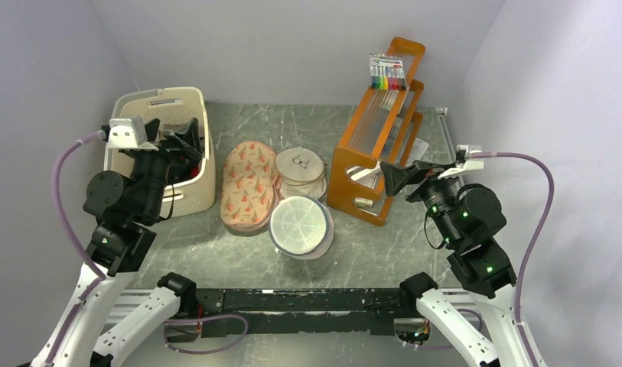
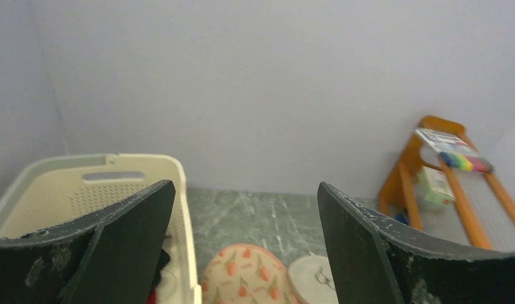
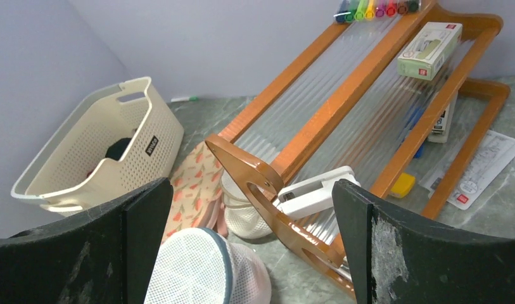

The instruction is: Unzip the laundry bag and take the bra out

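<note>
The laundry bag (image 1: 300,224) is a round white mesh dome with a grey-lavender zipper rim, lying on the table in front of centre. It appears zipped shut, and the bra is hidden. In the right wrist view the laundry bag (image 3: 197,266) sits low, just right of my left finger. My left gripper (image 1: 179,141) hovers open over the cream basket's near right side, well left of the bag; its fingers (image 2: 245,187) hold nothing. My right gripper (image 1: 399,177) is open and empty beside the orange rack's near end, up and right of the bag, with wide-set fingers (image 3: 251,183).
A cream perforated basket (image 1: 162,115) with dark and red items stands at the back left. A peach patterned bag (image 1: 248,183) and a beige bag with a glasses print (image 1: 300,170) lie just behind the laundry bag. An orange rack (image 1: 376,145) holding markers (image 1: 386,73) stands to the right.
</note>
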Robot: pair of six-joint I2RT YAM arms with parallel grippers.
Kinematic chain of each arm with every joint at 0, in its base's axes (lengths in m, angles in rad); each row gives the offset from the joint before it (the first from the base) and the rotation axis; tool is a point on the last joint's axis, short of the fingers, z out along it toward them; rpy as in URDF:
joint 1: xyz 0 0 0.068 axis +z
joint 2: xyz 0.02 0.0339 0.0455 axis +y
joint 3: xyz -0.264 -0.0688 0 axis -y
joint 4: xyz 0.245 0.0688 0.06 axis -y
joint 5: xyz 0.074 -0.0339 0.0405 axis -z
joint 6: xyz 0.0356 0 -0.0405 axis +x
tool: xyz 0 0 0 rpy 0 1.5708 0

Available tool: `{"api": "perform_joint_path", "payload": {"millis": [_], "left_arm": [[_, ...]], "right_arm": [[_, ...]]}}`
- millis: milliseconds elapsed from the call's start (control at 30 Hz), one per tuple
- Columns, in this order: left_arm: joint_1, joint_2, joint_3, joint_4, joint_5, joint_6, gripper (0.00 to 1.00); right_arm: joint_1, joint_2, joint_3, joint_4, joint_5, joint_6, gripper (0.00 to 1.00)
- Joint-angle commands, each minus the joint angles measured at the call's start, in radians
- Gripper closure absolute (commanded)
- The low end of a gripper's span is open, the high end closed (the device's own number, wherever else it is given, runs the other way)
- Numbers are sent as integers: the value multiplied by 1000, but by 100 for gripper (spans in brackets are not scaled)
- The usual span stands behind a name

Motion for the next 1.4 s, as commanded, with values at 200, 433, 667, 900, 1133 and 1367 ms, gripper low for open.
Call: {"api": "perform_joint_path", "payload": {"millis": [200, 433, 667, 900, 1133, 1367], "left_arm": [[97, 32, 95, -381, 330, -295, 6], [117, 116, 63, -474, 531, -375, 6], [121, 197, -76, -390, 812, -504, 6], [36, 231, -239, -282, 820, -596, 6], [-129, 353, -280, -267, 700, -608, 6], [-191, 321, -421, -79, 679, -742, 6]], "right_arm": [[53, 54, 88, -121, 103, 61, 0], [64, 22, 7, -88, 84, 61, 0], [68, 47, -23, -86, -83, 2, 0], [71, 170, -46, -76, -342, -66, 0], [83, 270, -77, -43, -546, -133, 0], [144, 401, -115, 54, -672, -82, 0]]}}
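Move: The white mesh laundry bag, the round drum nearest the arm bases, lies about 25 cm to the left hand's right, 10 cm back and some 38 cm below; from the right hand it is roughly 20 cm left, 5 cm back and 31 cm below. The floral bag is about 12 cm left of it and 11 cm farther out; the glasses-print bag stands level with it sideways, some 16 cm farther out. The orange rack is straight ahead of the right hand, about 15 cm. Both open hands converge on the white mesh bag from their raised places: the left drops about 30 cm while sweeping right and, in the later part, also drawing back, leaving the basket and passing over the floral bag's near side as its wrist tips steeply down and swings clockwise to bring the fingers to the bag's left edge. The right, almost still at first, then sinks some 13 cm and swings as far left past the rack's near end, tipping down moderately and turning about 40 degrees counter-clockwise, its fingers kept wide open and still clear of the bag. ##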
